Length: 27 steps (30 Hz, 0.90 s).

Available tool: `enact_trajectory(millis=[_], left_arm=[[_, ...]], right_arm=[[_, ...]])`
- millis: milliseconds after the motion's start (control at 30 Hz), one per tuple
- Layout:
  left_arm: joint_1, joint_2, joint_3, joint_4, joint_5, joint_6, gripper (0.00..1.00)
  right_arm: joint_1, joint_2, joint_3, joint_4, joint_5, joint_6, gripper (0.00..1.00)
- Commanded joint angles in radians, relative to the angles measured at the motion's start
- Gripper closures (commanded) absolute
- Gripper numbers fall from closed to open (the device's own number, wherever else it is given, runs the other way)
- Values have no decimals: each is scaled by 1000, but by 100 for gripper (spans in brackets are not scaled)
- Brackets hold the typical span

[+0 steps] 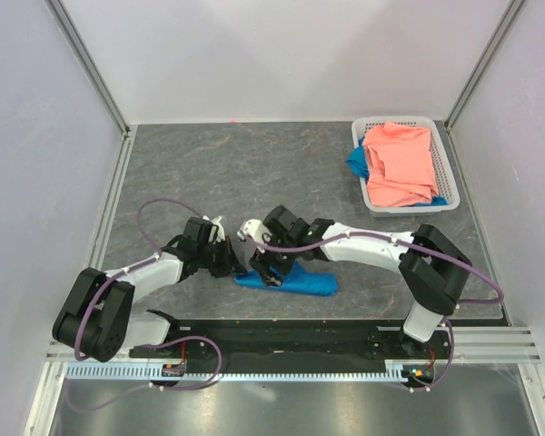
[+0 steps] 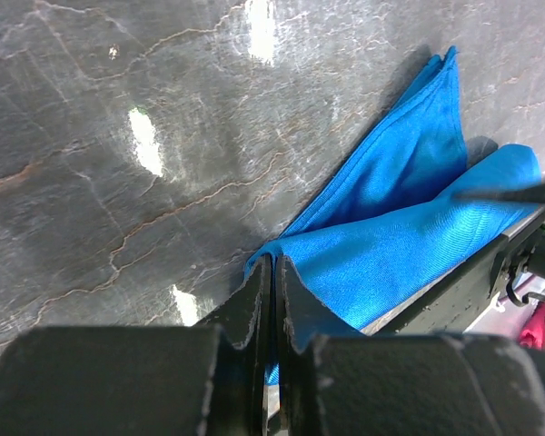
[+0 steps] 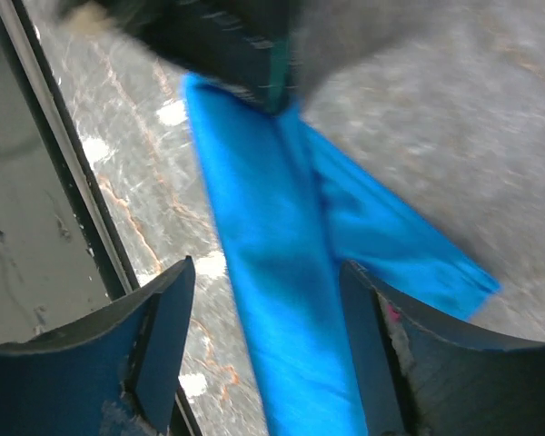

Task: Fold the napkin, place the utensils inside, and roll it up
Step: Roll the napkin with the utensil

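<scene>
The bright blue napkin (image 1: 295,281) lies bunched in a long folded strip near the table's front edge. My left gripper (image 2: 273,269) is shut on the napkin's left corner, and blue cloth (image 2: 391,236) shows between its jaws. From the right, my right gripper (image 3: 268,313) hangs open over the same end, with the napkin strip (image 3: 272,272) running between its spread fingers (image 3: 168,313) without touching either. The two grippers (image 1: 239,262) (image 1: 265,271) sit close together. The utensils are hidden. A thin dark blurred bar (image 2: 513,192) crosses the cloth's far end; I cannot tell what it is.
A white basket (image 1: 409,211) stands at the back right, holding a salmon-pink cloth (image 1: 400,163) with a blue scrap (image 1: 355,164) under it. The black front rail (image 1: 300,336) runs just in front of the napkin. White walls enclose the grey marbled table (image 1: 236,173).
</scene>
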Motion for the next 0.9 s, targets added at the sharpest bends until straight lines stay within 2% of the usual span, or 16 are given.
enact_trajectory(millis=[0, 300, 433, 600, 700, 733, 800, 833, 867], left_arm=[[0, 33, 46, -85, -45, 32, 94], [0, 60, 67, -99, -43, 36, 93], [2, 53, 73, -90, -22, 50, 89], [0, 36, 79, -78, -12, 51, 83], [2, 19, 93, -79, -20, 53, 74], [0, 11, 101, -85, -40, 56, 64], [2, -25, 118, -116, -75, 62, 54], [2, -42, 121, -124, -121, 65, 46], [0, -77, 122, -133, -146, 67, 43]], right_arm=[[71, -18, -40, 25, 186, -54, 29], [140, 31, -71, 26, 262, -79, 38], [140, 56, -79, 40, 302, -82, 40], [142, 77, -79, 39, 308, -88, 48], [140, 97, -71, 20, 300, -85, 60], [139, 102, -66, 8, 293, -82, 62], [139, 114, -51, -27, 251, -73, 66], [136, 116, -45, -38, 234, -68, 66], [131, 117, -39, -49, 213, -57, 67]])
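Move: The rolled napkin's left end is already pinched in the left gripper; the roll's middle lies about 11 cm to that hand's right and 1 cm back. From the open right gripper, the roll's middle is about 3 cm to the right, 1 cm back and 5 cm below. Its pinched left end is some 6 cm to the left, level in reach, and the flat flap beyond the roll roughly 5 cm right and 2 cm ahead. Bring the right gripper down about 4.5 cm onto the roll, easing it a couple of centimetres back first, and tip its fingers some 15 degrees steeper and slightly forward so they straddle the cloth. Close them to pinch the roll there while the left gripper holds its end still; then open the left fingers, release that end and start lifting about 1 cm up and forward. ##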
